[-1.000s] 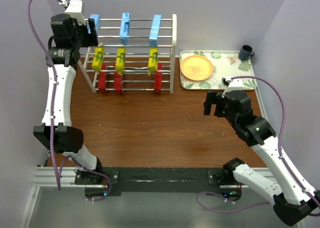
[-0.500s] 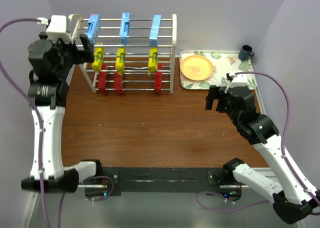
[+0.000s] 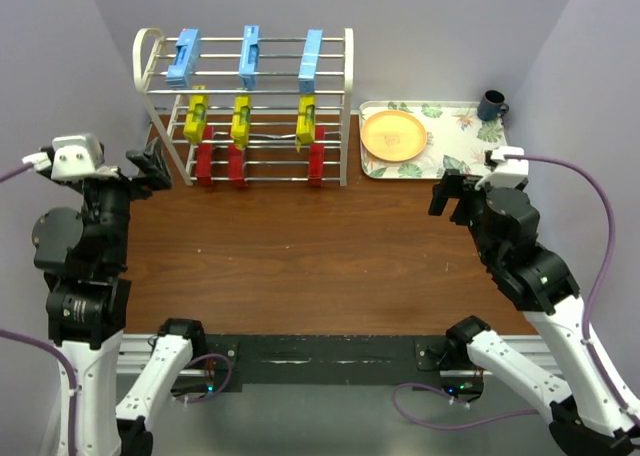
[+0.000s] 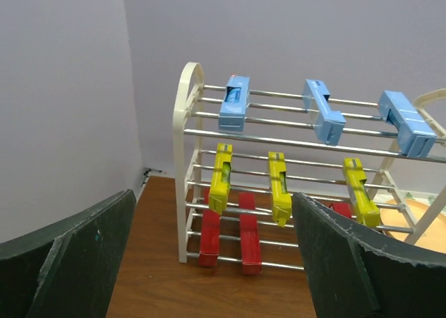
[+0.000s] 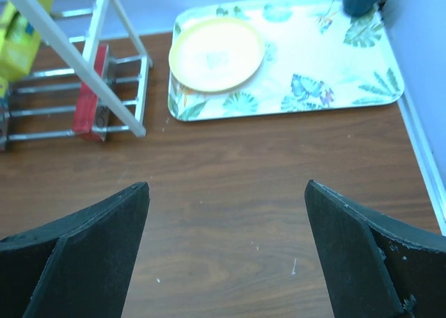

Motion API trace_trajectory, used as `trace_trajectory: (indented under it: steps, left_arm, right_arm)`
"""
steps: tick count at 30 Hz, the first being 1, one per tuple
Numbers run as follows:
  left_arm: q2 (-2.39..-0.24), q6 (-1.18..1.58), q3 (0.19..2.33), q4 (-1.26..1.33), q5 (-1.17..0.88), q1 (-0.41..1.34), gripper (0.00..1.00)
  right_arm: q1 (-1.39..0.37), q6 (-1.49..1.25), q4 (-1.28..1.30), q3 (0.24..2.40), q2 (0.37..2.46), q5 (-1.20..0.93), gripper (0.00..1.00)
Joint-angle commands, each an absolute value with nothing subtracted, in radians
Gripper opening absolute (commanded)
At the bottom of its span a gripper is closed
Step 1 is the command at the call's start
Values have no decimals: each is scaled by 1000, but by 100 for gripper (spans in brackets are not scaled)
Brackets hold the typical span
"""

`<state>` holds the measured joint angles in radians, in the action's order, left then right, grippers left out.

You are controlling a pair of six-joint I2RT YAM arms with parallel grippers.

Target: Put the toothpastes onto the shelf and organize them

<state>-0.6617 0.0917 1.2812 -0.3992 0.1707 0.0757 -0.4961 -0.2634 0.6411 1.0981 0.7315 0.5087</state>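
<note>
The white wire shelf stands at the back of the table. Three light blue toothpastes lie across its top tier, three yellow ones on the middle tier and three red ones on the bottom tier. My left gripper is open and empty, in front of and to the left of the shelf. Its wrist view shows the shelf between its fingers. My right gripper is open and empty over bare wood near the tray. Its fingers hold nothing.
A floral tray lies right of the shelf with a yellow-orange plate and a dark blue mug on it. They also show in the right wrist view, the plate and the tray. Walls close in left, right and back.
My left gripper has let go of the leftmost blue toothpaste on the top tier and pulled back up and to the left. My right gripper has drifted slightly right.
</note>
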Motion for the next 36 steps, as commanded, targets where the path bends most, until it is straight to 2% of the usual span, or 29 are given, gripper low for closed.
trace_trajectory:
  steps: [1, 7, 13, 36]
  left_arm:
    - [-575, 109, 1192, -345, 265, 81, 100]
    - [-417, 88, 1088, -333, 288, 81, 100]
    - [-252, 19, 983, -183, 269, 81, 100]
    - [-288, -43, 969, -106, 459, 81, 100]
  right_arm:
    - [-492, -235, 557, 1068, 664, 604, 99]
    - [-494, -219, 520, 1020, 581, 686, 98]
    - [-492, -215, 520, 1020, 563, 719, 99]
    - [-492, -176, 489, 1039, 541, 785, 99]
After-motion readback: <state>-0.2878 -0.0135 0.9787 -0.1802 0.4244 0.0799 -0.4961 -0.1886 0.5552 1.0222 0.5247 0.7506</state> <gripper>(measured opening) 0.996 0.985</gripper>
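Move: The blue toothpaste just set at the left end of the shelf's top tier lies roughly 29 cm ahead of the left hand, about in line sideways and some 7 cm lower. The middle blue toothpaste is about 14 cm to the right of it and level with it. The left yellow toothpaste sits on the tier below it, about 14 cm lower. From the right hand the left blue toothpaste is some 27 cm ahead, 57 cm to the left and 8 cm higher. Draw the empty left gripper back from the filled shelf about 8 cm, dipping slightly before coming most of the way up again, and drift it some 5 cm left; tip its fingers up and turn them counter-clockwise. Swing the right gripper right, with a smaller back-and-up travel, turning clockwise and tipping up. Leave both open, touching nothing. ##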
